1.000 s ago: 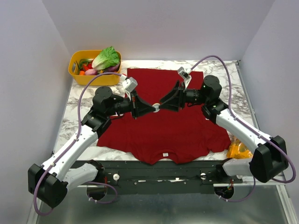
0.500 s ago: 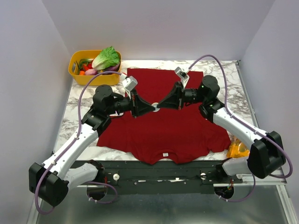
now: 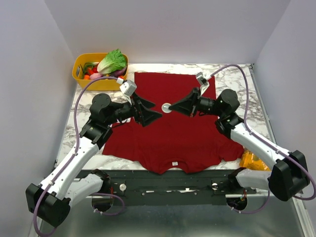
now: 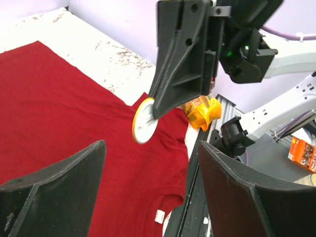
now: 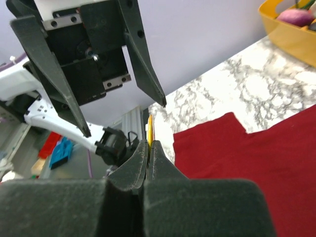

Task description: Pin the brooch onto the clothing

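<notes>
The dark red T-shirt (image 3: 173, 123) lies flat on the marble table, its white neck label (image 3: 174, 163) at the near edge. My right gripper (image 3: 171, 107) is shut on the brooch (image 3: 167, 107), a small round disc with a yellow rim and white back, held above the shirt's middle. The left wrist view shows the brooch (image 4: 144, 120) pinched at its edge by the right fingers (image 4: 170, 96). In the right wrist view the brooch (image 5: 149, 129) shows edge-on between the shut fingertips. My left gripper (image 3: 154, 111) is open and empty, facing the brooch from the left, apart from it.
A yellow basket (image 3: 87, 80) of vegetables stands at the back left corner. An orange-yellow snack bag (image 3: 253, 160) lies at the near right, beside the shirt's sleeve. The arm mounts run along the near table edge.
My left gripper has opened, let go of the brooch and pulled back left. My right gripper keeps the brooch and has shifted slightly up and right.
</notes>
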Available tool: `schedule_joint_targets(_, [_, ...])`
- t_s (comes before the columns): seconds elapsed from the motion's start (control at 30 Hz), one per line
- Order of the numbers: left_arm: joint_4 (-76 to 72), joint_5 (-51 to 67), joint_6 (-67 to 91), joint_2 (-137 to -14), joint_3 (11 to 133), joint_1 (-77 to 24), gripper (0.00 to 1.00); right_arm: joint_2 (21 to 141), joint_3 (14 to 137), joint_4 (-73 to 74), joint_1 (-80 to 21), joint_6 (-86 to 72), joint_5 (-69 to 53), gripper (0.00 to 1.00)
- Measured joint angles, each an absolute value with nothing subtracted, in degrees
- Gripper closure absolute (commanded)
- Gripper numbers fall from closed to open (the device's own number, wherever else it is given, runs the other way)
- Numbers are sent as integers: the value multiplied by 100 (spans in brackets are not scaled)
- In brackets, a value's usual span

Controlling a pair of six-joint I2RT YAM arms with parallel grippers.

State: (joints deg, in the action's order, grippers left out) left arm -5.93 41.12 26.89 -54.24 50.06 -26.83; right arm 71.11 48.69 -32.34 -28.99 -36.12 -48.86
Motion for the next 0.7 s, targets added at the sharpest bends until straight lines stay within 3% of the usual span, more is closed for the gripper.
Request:
schedule_joint_targets(0.27, [-1007, 4233, 2987, -5734, 4958, -2670, 20, 6997, 4674, -3859, -2899, -4073, -4635, 99])
schedule_joint_targets(0.5, [-1452, 4392, 3273, -5970, 4906, -2670, 36, 7013, 4648, -4165, -2899, -4268, -4637, 99])
schedule_joint_targets(0.7, [-1881, 4512, 3516, -6165, 4899, -2674, 42, 7022, 4613, -4305, -2899, -4372, -4639, 99])
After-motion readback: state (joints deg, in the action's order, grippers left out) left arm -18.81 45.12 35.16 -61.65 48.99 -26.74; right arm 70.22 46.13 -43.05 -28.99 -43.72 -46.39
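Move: The brooch, pinched in my right fingers, stands free in the air about 5 cm to the right of my open left hand, some 1 cm ahead and 1 cm lower. From my right hand it lies about 3 cm to the left, level and neither ahead nor back. The clothing is spread flat some 30 cm below; its middle is about 8 cm right of my left hand and 2 cm back. I raise the brooch about 2 cm with my right hand, keeping the pinch and tipping those fingertips up slightly. My open left hand comes in to the right and a little forward towards the brooch, about 2.5 cm in all, with a slight wrist turn, and partly closes its fingers in the second half without yet gripping. ##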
